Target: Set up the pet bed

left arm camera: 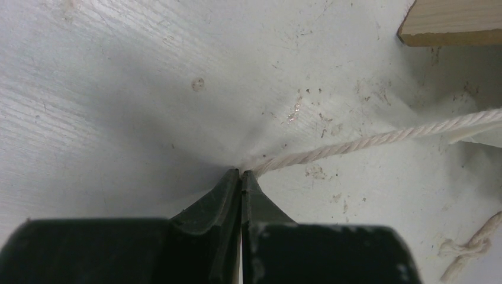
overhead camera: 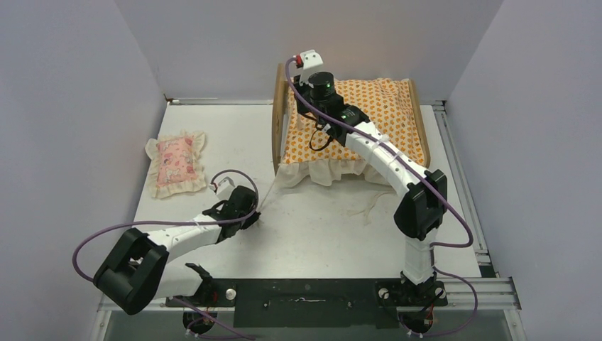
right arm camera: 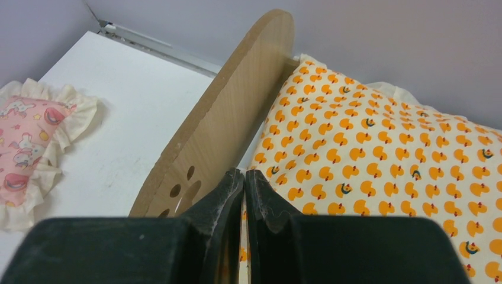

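The pet bed stands at the back of the table, its rounded plywood headboard (overhead camera: 277, 121) (right arm camera: 237, 106) on the left with paw-print holes low down. The low footboard (overhead camera: 419, 117) is on the right. An orange-patterned cushion (overhead camera: 383, 106) (right arm camera: 385, 148) lies on it. My right gripper (right arm camera: 244, 171) is shut, tips at the cushion's patterned edge beside the headboard; whether they pinch fabric is unclear. From above, its wrist (overhead camera: 323, 85) hides the fingers. My left gripper (overhead camera: 257, 213) (left arm camera: 241, 173) is shut on a white twisted cord (left arm camera: 367, 141) (overhead camera: 270, 195) stretched taut toward the bed's front-left corner.
A small pink frilled pillow (overhead camera: 176, 163) (right arm camera: 26, 142) lies on the table at the left. More loose white cords (overhead camera: 369, 206) trail in front of the bed, one knotted (left arm camera: 473, 248). A wooden bed foot (left arm camera: 450, 23) is near the left gripper. Walls close in on three sides.
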Motion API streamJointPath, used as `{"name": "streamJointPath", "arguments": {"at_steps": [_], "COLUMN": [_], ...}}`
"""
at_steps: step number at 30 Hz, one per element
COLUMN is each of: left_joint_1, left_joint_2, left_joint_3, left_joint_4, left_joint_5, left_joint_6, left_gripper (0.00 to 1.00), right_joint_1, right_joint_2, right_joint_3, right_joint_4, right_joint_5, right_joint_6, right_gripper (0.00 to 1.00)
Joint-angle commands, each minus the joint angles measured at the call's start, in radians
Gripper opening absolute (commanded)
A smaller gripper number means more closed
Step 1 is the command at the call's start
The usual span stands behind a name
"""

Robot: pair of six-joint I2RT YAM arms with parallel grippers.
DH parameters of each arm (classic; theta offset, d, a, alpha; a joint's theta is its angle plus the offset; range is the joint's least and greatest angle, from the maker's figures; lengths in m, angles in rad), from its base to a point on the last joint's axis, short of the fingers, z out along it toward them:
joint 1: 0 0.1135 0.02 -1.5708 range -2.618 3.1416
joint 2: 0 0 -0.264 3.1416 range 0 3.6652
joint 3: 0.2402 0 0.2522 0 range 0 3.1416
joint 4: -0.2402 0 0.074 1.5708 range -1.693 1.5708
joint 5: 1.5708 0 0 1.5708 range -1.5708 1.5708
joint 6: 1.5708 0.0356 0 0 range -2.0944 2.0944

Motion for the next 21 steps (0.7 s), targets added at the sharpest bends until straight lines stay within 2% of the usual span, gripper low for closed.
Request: {"name": "streamJointPath", "arguments": {"at_steps": [1, 6, 10, 15, 17, 18, 21], "left_joint_1": [0.008, 0.007, 0.008, 0.009, 0.009, 0.009, 0.01], "left_joint_2": [0.067, 0.054, 0.047, 0.04, 0.031, 0.022, -0.029], "left_joint_3": [-0.027, 0.005, 0.024, 0.025, 0.028, 0.031, 0.054], "left_joint_4": [-0.147, -0.145, -0.149, -0.148, -0.16, -0.172, -0.227], "left_joint_5": [0.022, 0.013, 0.005, 0.005, 0.003, 0.0, -0.021], "left_joint_6": [0.06, 0.108, 0.134, 0.151, 0.156, 0.157, 0.172], "left_gripper": [0.0, 0.0, 0.0, 0.0, 0.0, 0.05, 0.36], "right_joint_1": [0.016, 0.108, 0.264, 0.426, 0.451, 0.453, 0.43], "right_joint_2": [-0.101, -0.244, -0.38, -0.444, -0.439, -0.437, -0.465], "right_joint_3": [-0.003, -0.227, -0.429, -0.602, -0.639, -0.647, -0.633], "right_joint_4": [-0.058, -0.137, -0.14, -0.132, -0.134, -0.146, -0.27], "right_joint_5": [-0.054, -0.033, 0.008, -0.007, -0.072, -0.092, -0.015], "right_joint_6": [0.081, 0.196, 0.325, 0.498, 0.529, 0.532, 0.475], "right_gripper": [0.05, 0.05, 0.05, 0.05, 0.14, 0.2, 0.45]}}
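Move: The cord pinned in the left fingers just above the table is some 23 cm back from the right hand, 11 cm to its left and 31 cm lower. The headboard's near foot stands roughly 14 cm ahead of the left hand and 5 cm to its right. From the right hand, the orange mattress's middle is about 7 cm ahead, 21 cm right and 23 cm down; the pink pillow lies 6 cm back, 41 cm left. The second cord, hanging from the right fingers, is swept back about 30 cm, down 12 cm and a little left, off the bed towards the left hand, while the wrist tips down some 35 degrees and turns counter-clockwise; the right fingers then part and let it go. The left hand stays low in place, rolls slightly and at the end starts opening around its own cord. ##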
